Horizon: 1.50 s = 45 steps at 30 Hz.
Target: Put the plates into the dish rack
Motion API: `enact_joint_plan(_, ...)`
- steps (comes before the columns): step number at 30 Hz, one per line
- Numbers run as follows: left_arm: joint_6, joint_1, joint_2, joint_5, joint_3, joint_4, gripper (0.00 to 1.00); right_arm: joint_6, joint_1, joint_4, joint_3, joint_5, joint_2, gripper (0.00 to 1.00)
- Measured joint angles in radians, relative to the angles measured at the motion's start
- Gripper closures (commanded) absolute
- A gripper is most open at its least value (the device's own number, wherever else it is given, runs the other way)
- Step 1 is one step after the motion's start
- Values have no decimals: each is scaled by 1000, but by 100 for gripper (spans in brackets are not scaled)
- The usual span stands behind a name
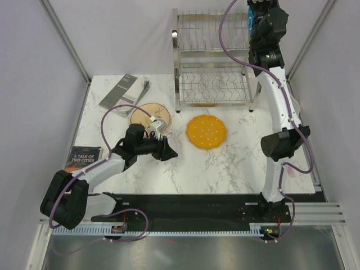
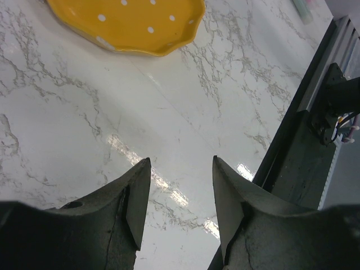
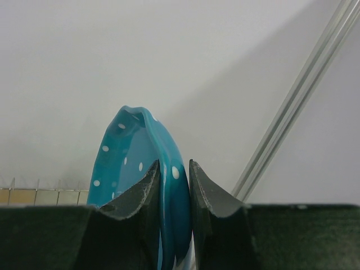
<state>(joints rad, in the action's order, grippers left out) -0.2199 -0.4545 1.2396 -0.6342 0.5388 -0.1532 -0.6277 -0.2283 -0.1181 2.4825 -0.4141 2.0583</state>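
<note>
The teal blue plate with white dots stands on edge between my right gripper's jaws, which are shut on its rim. In the top view that gripper is held high beside the right end of the dish rack, with a sliver of the teal plate showing. The orange plate lies flat on the table in front of the rack. The tan plate lies to its left. My left gripper hovers low between them, open and holding nothing; the orange plate lies ahead of it.
A grey booklet lies at the back left and a dark book at the left edge. A black rail runs along the near edge. Slanted frame posts flank the table.
</note>
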Motion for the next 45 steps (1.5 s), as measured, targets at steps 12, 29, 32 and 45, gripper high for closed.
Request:
enact_joint_plan(12, -1, 0, -5, 1, -10, -21, 44, -95, -12, 4, -22, 21, 0, 100)
enact_joint_plan(29, -1, 4, -5, 4, -17, -22, 44, -122, -23, 1, -47, 5, 66, 100)
enact_joint_plan(32, -1, 8, -5, 5, -17, -21, 44, -132, -23, -18, -47, 4, 89, 100)
enact_joint_plan(45, -1, 21, -5, 5, -17, -13, 44, -161, -25, -138, -12, -55, 153, 73)
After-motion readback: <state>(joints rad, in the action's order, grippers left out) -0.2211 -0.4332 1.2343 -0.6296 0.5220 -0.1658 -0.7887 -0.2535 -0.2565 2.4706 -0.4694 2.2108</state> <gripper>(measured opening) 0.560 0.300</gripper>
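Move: My right hand holds the blue plate by its rim. The slot it is going to, in the upper tier of the dish rack, lies about 8 cm ahead, 1 cm left and some 13 cm below. The green plate stands about 9 cm ahead, 3 cm right and 14 cm down; the rack's right post tops out level with me, 4 cm right and 20 cm below. From my idle left hand the slot is roughly 40 cm ahead, 33 cm right and 35 cm above. Keeping my pinch on the blue plate, I first roll my right hand a little, left side down, easing about 1 cm left. Then I lower the plate some 6 cm while reaching 5 cm forward, down into the upper tier just left of the green plate. My height then holds while the hand turns about 5 degrees clockwise. ##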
